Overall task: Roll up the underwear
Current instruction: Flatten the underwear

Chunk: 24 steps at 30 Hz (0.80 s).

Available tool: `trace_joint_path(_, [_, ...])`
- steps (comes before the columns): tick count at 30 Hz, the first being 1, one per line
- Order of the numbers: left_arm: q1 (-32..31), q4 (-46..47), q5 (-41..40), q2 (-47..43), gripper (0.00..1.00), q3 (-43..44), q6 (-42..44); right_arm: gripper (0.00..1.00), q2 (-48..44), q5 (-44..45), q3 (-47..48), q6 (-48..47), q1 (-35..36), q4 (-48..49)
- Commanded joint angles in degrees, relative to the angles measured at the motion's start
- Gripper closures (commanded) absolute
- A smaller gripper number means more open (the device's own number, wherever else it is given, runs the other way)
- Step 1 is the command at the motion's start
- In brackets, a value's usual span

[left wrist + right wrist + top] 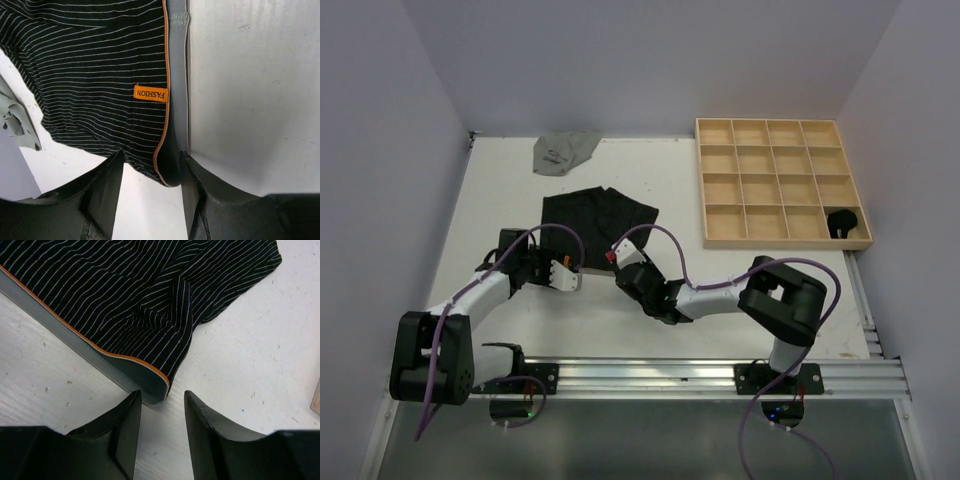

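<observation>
A black pin-striped underwear point(595, 215) with a grey, orange-edged waistband lies spread flat on the white table. My left gripper point(567, 275) is at its near-left waistband corner. In the left wrist view the underwear point(90, 75) shows an orange label point(150, 93), and its corner lies between the fingers of the open left gripper point(151, 167) without being pinched. My right gripper point(620, 248) is at the other waistband end. The right wrist view shows that gripper point(162, 400) open, with the underwear point(125, 295) just ahead of its fingertips. A plain grey underwear point(563, 150) lies crumpled at the back.
A wooden grid tray point(700, 185) stands at the back right, with a dark rolled bundle point(842, 222) in its near-right compartment. Walls close in the table on the left, back and right. The arms' mounting rail point(670, 375) runs along the near edge.
</observation>
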Motion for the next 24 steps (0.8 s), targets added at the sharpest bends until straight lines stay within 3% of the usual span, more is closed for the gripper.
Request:
trace_joint_path(1, [-0.4,8.3,0.3,-0.7,0.49,-1.7,2.9,0.57,0.3,2.7,1.1,-1.2,-0.1,3.1])
trace_joint_path(12, [-1.4,12.1,1.7,0.5,0.55,-2.5,5.0,0.57,3.9,6.1,5.7,-0.7,-0.1,-2.4])
trace_joint_path(17, [-1.6,10.1,-0.9,0.2,0.74,-2.4,5.2,0.57,6.7,7.9,8.5,-1.4,-0.2,-6.8])
trace_joint_path(21, [-1.2,8.2,-3.5,-1.0,0.98,-1.7,0.3,0.57,7.3,6.4,8.1,-4.5,-0.3,-7.0])
trace_joint_path(24, [0.0,7.3,-5.1,-0.9,1.0,-0.5,-6.0,0.57,7.6,4.9,6.8,-6.3,-0.3,-6.8])
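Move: The underwear's left waistband corner lies about 2 cm ahead of the left hand and 1 cm below it, between the open fingers; the orange label sits some 6 cm to that hand's right and 1 cm ahead. For the right hand, the right waistband corner is about 2 cm ahead and 1 cm lower, with the underwear's middle roughly 9 cm ahead and 9 cm to its left. Left fingers go about 2 cm forward and pinch the waistband's orange edge; right hand, open, eases forward 2 cm. ##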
